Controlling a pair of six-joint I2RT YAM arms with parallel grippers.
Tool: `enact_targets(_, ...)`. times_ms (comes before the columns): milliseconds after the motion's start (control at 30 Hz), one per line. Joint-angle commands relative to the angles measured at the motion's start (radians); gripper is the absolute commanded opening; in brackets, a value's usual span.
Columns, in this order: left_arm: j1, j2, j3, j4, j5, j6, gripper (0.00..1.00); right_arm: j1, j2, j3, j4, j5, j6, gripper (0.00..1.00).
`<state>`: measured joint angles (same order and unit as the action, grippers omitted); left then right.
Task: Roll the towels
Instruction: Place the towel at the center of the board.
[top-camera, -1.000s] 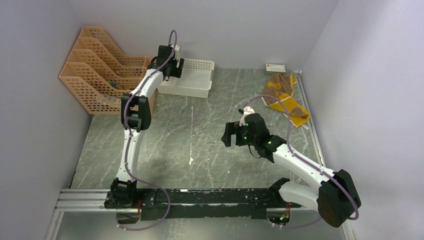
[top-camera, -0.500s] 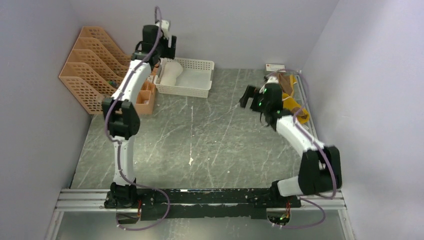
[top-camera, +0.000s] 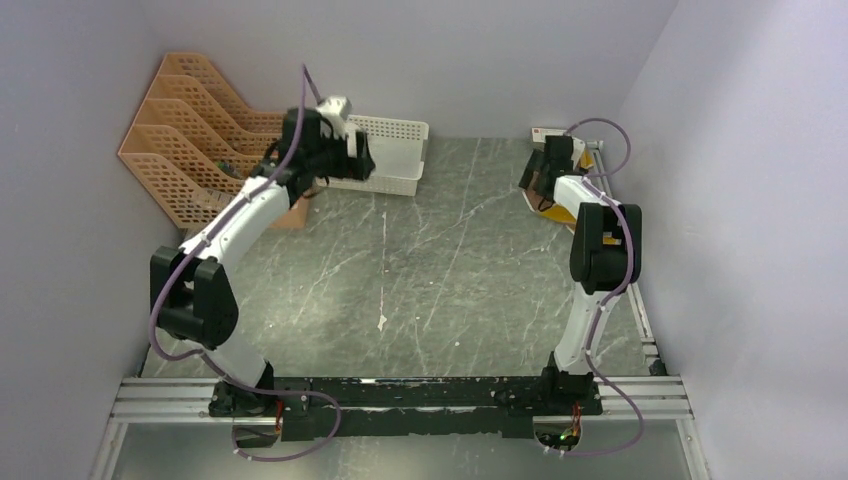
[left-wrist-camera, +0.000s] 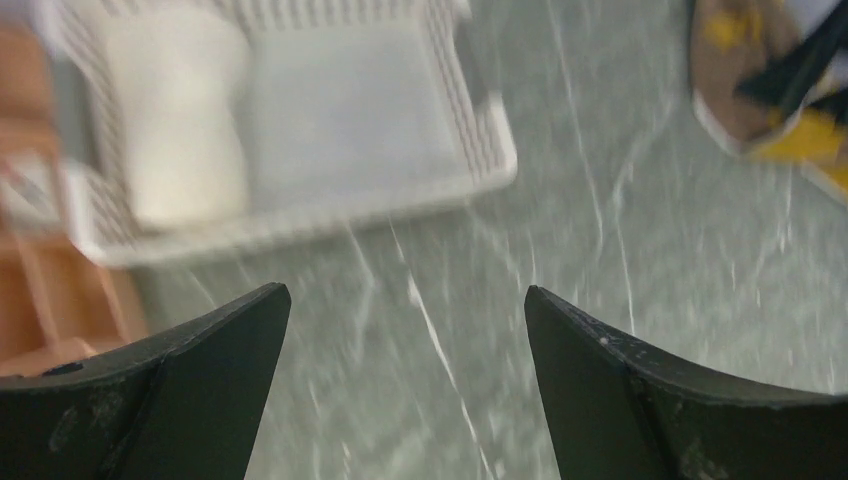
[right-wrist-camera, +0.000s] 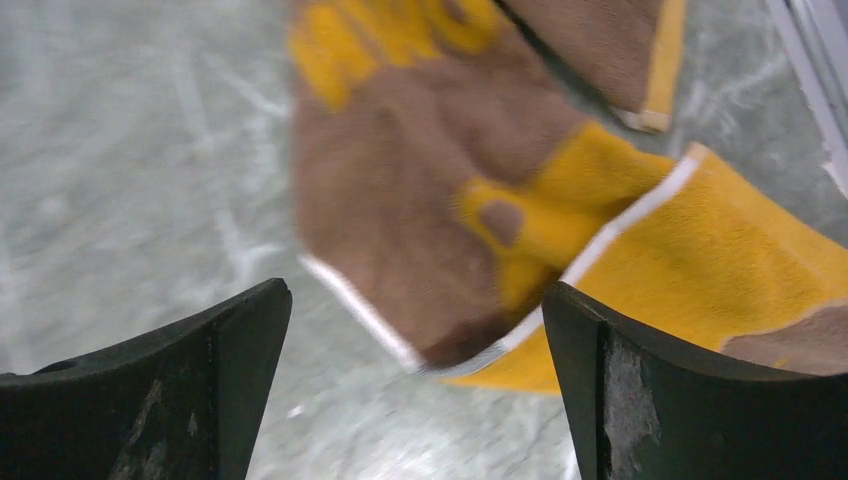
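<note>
A rolled cream-white towel (left-wrist-camera: 175, 120) lies in the left end of the white lattice basket (left-wrist-camera: 480, 165). My left gripper (left-wrist-camera: 405, 290) hovers open and empty above the table just in front of that basket (top-camera: 400, 150). The brown towel with mustard-yellow patches (right-wrist-camera: 430, 230) lies flat and unrolled at the far right of the table. My right gripper (right-wrist-camera: 415, 285) is open right above its near corner, nothing between the fingers. In the top view the right arm (top-camera: 590, 220) hides most of this towel.
Orange lattice file racks (top-camera: 190, 140) stand at the back left beside the basket. A metal rail (top-camera: 625, 270) runs along the table's right edge, close to the brown towel. The side walls stand close on both sides.
The left gripper has lifted out of the basket and drawn back, leaving the cream towel inside. The right arm has swung from mid-table to the far right over the brown towel.
</note>
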<state>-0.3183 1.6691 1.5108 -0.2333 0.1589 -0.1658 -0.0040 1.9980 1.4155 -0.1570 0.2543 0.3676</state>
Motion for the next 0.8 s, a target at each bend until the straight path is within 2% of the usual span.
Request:
enact_targets(0, -0.037, -0.113, -0.221, 0.026, 0.074, -0.067, 1.0, -0.034, 0.089, 0.043, -0.092, 0.119, -0.032, 0.99)
enact_targets(67, -0.043, -0.163, -0.308, 0.018, 0.103, -0.071, 0.99, -0.039, 0.094, 0.008, -0.082, 0.127, -0.044, 0.98)
enact_targets(133, -0.045, -0.216, -0.38, 0.0, 0.13, -0.069, 0.99, -0.042, 0.08, -0.031, -0.069, 0.117, -0.053, 0.83)
enact_targets(167, -0.047, -0.242, -0.409, -0.009, 0.136, -0.07, 1.0, -0.042, 0.065, -0.052, -0.059, 0.096, -0.056, 0.53)
enact_targets(200, -0.048, -0.273, -0.44, -0.013, 0.136, -0.074, 1.0, -0.041, 0.043, -0.073, -0.052, 0.073, -0.052, 0.14)
enact_targets(233, -0.048, -0.303, -0.466, -0.012, 0.14, -0.082, 1.0, -0.041, 0.017, -0.092, -0.042, 0.053, -0.049, 0.0)
enact_targets(400, -0.048, -0.428, -0.535, -0.032, 0.108, -0.084, 0.99, 0.048, -0.19, -0.142, -0.055, -0.043, -0.059, 0.0)
enact_targets(500, -0.033, -0.458, -0.489, -0.085, 0.023, -0.053, 1.0, 0.257, -0.348, -0.111, -0.085, -0.022, -0.089, 0.0)
enact_targets(600, 0.026, -0.435, -0.428, -0.128, 0.047, -0.038, 1.0, 0.502, -0.451, -0.042, -0.129, -0.017, -0.08, 0.0)
enact_targets(700, 0.074, -0.407, -0.367, -0.193, 0.044, -0.029, 1.0, 0.565, -0.556, -0.05, -0.142, -0.092, 0.001, 0.0)
enact_targets(767, 0.094, -0.425, -0.363, -0.194, 0.035, -0.03, 1.0, 0.566, -0.626, -0.07, -0.17, -0.045, 0.0, 0.0)
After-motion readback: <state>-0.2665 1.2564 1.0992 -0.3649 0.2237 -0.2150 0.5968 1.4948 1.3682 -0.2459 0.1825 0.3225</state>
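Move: The brown-and-yellow towel lies bunched by the right-hand rail. From the right hand its middle is about 13 cm to the right, 2 cm nearer the base and 6 cm below, while its near left corner is almost under the open fingers. From that same hand, the small white box is some 14 cm ahead and 8 cm right, and the white basket's middle about 10 cm ahead and 45 cm left. The left hand has the towel roughly 63 cm to its right, 3 cm ahead and 25 cm below. The right hand sinks about 5 cm onto the towel's near left part, easing a few centimetres right and back, pinches it shut, then after a slow start sweeps fast some 30 cm left and 25 cm up and a little back, over the board towards the basket side, wrist turning about 40 degrees counter-clockwise and its fingers tipping up. The left hand, open and empty, draws back about 14 cm from the basket while dipping 10 cm, then rises partway and shifts slightly left. ##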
